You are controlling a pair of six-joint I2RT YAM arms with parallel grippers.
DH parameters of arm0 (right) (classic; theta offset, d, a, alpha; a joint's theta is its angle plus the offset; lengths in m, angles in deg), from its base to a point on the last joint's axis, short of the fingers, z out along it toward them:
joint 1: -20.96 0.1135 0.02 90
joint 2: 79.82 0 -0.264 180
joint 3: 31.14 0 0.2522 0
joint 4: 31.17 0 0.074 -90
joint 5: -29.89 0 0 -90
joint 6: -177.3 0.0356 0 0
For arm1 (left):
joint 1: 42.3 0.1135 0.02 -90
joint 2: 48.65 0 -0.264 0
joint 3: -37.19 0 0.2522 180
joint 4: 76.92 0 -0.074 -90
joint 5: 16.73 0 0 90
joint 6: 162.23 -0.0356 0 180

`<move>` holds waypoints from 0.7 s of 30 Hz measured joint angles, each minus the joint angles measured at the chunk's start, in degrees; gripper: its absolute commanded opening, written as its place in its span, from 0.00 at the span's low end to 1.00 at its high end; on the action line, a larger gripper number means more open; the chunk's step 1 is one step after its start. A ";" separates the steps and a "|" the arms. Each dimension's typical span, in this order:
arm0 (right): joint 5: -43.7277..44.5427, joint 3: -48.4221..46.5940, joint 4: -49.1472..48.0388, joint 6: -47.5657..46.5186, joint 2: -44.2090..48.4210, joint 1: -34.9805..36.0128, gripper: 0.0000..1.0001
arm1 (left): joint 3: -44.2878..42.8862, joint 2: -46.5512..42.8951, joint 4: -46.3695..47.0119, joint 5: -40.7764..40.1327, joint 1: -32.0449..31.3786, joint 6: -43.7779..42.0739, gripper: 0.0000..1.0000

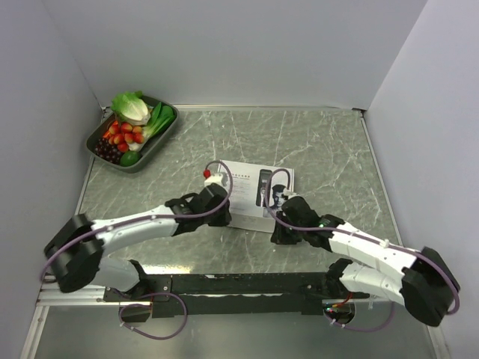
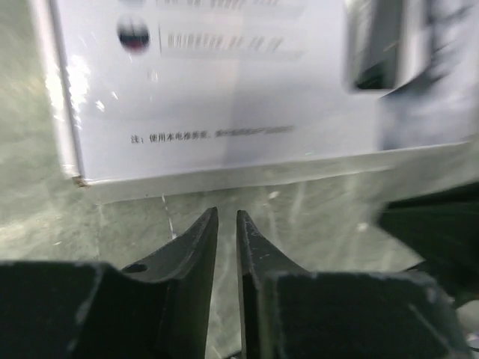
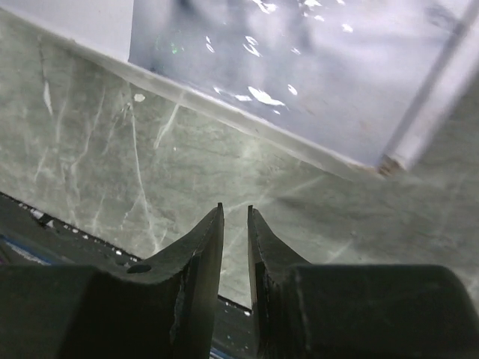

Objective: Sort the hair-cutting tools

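Observation:
None of the hair-cutting tools shows in any view. A white cardboard box (image 1: pixel 251 191) printed with a clipper picture lies flat at the table's middle. My left gripper (image 1: pixel 226 216) hovers low by the box's near left corner. In the left wrist view the left gripper (image 2: pixel 227 213) stands slightly open, a narrow empty gap over bare marble just short of the box (image 2: pixel 224 90). My right gripper (image 1: pixel 278 224) sits at the box's near right corner. Seen from its wrist, the right gripper (image 3: pixel 234 208) is likewise slightly open and empty, with the box (image 3: pixel 299 75) ahead.
A dark tray (image 1: pixel 153 153) of vegetables and fruit stands at the far left corner. Grey walls close in the marble table (image 1: pixel 337 149) on three sides. The black base rail (image 1: pixel 239 284) runs along the near edge.

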 measured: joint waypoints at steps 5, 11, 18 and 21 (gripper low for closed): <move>3.15 -1.51 -3.67 1.42 -6.97 1.55 0.27 | -9.09 -5.86 -5.84 -5.35 0.24 -0.33 0.24; 8.17 -1.49 -7.58 3.67 -7.69 2.34 0.25 | -17.81 -2.78 -7.65 -10.27 2.08 -3.10 0.24; 10.82 0.83 -16.81 4.90 -10.49 6.21 0.24 | -28.04 12.09 -6.01 -9.16 9.35 -7.96 0.24; 11.15 1.14 -20.09 5.20 -14.12 8.39 0.24 | -33.20 20.04 -5.16 -7.08 12.59 -10.54 0.26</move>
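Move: The closed box is the thing for both hands. Its middle lies about 11 cm ahead of the left hand, 10 cm to its right and 5 cm below, with its far-left corner some 20 cm straight ahead and 2 cm lower. From the right hand, low in front of the box's near side, the middle is roughly 12 cm ahead, 8 cm to the left and 1 cm below. From just in front of the box's near-left part, the left hand rises some 12 cm and swings forward over the lid, then sinks again while still travelling, about 17 cm forward in all towards the far-left corner, its fingers barely parted, tipping outward and turning slightly counter-clockwise. Meanwhile the right hand slides left about 4 cm and forward some 3 cm, dipping a little at the end, so that its nearly shut fingertips come close up to the box's near edge; whether they touch can't be told. ##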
